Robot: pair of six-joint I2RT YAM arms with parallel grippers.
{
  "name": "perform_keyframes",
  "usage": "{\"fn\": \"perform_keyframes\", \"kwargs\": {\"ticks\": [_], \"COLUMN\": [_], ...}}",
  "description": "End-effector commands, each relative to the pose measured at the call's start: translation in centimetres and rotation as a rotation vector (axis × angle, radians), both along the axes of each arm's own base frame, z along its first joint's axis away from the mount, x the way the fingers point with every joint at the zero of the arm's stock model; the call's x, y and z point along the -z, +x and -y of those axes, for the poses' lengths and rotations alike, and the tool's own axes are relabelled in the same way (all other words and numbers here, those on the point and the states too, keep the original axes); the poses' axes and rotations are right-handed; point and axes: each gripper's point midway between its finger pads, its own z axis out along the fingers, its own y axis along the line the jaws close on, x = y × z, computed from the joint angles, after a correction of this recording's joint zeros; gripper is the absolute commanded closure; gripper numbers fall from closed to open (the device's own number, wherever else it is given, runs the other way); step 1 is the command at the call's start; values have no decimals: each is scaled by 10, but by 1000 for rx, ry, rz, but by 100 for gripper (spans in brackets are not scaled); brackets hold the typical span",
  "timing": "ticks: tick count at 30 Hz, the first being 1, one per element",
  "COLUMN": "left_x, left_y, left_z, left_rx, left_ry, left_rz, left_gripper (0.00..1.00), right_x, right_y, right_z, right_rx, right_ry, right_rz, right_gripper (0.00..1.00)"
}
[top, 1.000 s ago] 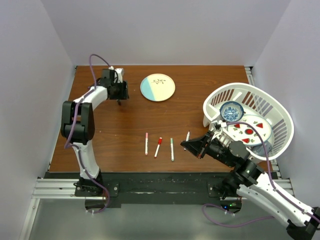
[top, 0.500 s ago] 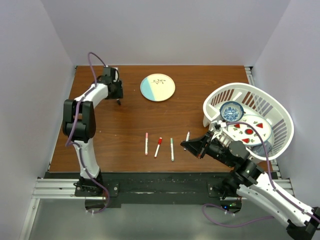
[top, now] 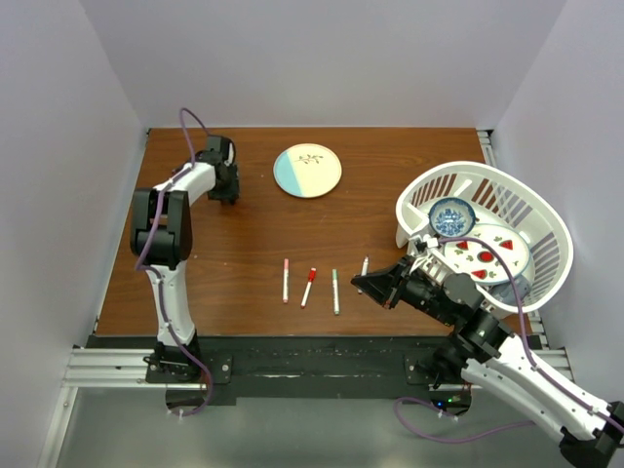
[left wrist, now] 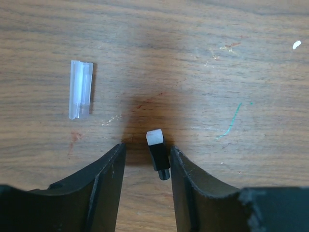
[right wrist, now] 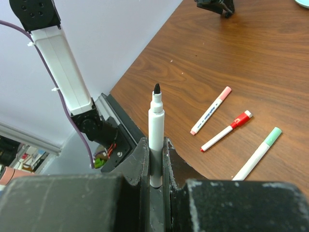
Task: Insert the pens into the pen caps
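Note:
My left gripper [top: 227, 191] is at the back left of the table, open, its jaws on either side of a small black pen cap [left wrist: 158, 154] with a white end, not touching it. A pale clear cap [left wrist: 80, 95] lies to its left. My right gripper [top: 361, 283] is shut on an uncapped white pen [right wrist: 156, 126] with a black tip, which stands up between the fingers. Three capped pens lie in a row on the table: pink [top: 286, 280], red [top: 309, 287] and green [top: 335, 291]. They also show in the right wrist view.
A round white and pale blue plate [top: 307, 171] sits at the back middle. A white basket [top: 531, 210] with a blue bowl and patterned plates stands at the right. Walls close in the table on the left, back and right.
My left gripper has shifted a little left and now covers the small dark cap that showed just below it before. My right gripper with the pen has barely moved.

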Motion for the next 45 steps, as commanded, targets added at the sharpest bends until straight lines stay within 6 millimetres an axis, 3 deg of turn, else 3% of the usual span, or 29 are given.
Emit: {"fn": "perform_keyframes", "kwargs": {"ticks": [1,8,10,14,16,18,19,21,22,23,24,25,27,28,29,30,31,33,34,37,38,40,41,42,45], "left_x": [-8,4,7,-1,-21,-26,-50,-57,-83,-81,-92,-121,-139,-169,-176,-205,-217,-232,-253,-282,-287,-299,-299,-303,-306], "left_y": [11,15,12,3,2,-7,-8,-21,-26,-35,-44,-53,-75,-90,-104,-123,-139,-164,-186,-230,-242,-259,-265,-271,-283], "left_z": [3,4,5,10,20,31,35,57,66,74,90,103,131,147,156,166,178,185,194,200,198,198,196,195,193], "left_rx": [8,25,27,15,14,26,18,73,83,103,155,179,283,323,367,433,459,510,540,603,624,629,636,646,665], "left_ry": [5,8,5,-5,-55,-126,-164,-291,-350,-396,-472,-533,-657,-739,-791,-852,-926,-1006,-1086,-1252,-1290,-1364,-1380,-1393,-1414], "left_rz": [26,-7,-19,-12,31,56,116,153,213,240,261,325,403,463,512,573,587,650,678,765,808,830,847,862,868], "left_gripper": [55,63,70,97,100,100,100,100,100,100,100,100,100,100,100,100,100,100,100,100,100,100,100,100,100], "right_x": [-15,-15,-17,-14,-11,-7,-8,-7,-10,-9,-7,-9,-10,-13,-14,-14,-17,-17,-20,-29,-19,-24,-14,-22,-21], "right_y": [6,6,5,5,4,3,2,-1,-2,-3,-3,-3,-6,-7,-7,-9,-8,-8,-5,-6,-3,-5,-3,-11,-14], "right_z": [1,2,3,0,-3,-6,-7,-11,-13,-14,-15,-17,-21,-25,-27,-30,-34,-40,-45,-56,-64,-77,-86,-96,-118], "right_rx": [28,28,30,21,0,-13,-25,-53,-68,-79,-86,-93,-122,-140,-149,-172,-180,-205,-213,-256,-266,-298,-305,-333,-347], "right_ry": [24,22,27,22,20,7,4,1,8,2,-4,3,12,28,37,43,58,74,93,143,123,126,94,97,81], "right_rz": [46,46,50,36,26,13,14,20,31,35,31,38,43,54,54,55,63,56,68,86,58,68,52,68,70], "right_gripper": [100,100,100,100,100,100,100,100,100,100,100,100,100,100,100,100,100,100,100,100,100,100,100,100,100]}}
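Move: The black cap lies almost at the left hand's open fingertips, about 1 cm ahead and 1 cm below. A clear plastic piece is some 4 cm ahead and 5 cm to that hand's left; the plate is about 9 cm ahead and 22 cm to its right. From the right hand, which holds an uncapped pen, the cap is roughly 36 cm ahead, 32 cm left and 22 cm below; the green-capped pen is about 5 cm ahead, 3 cm left and 21 cm below. Creeping about 1 cm forward, the left hand shuts its fingers on the black cap, then sweeps it up, back and to the right, each by 20 to 25 cm, the wrist swinging from pointing down to pointing right, towards the right hand. The right hand, keeping its pen gripped, slides left to meet it, sinking slightly and turning counter-clockwise. ##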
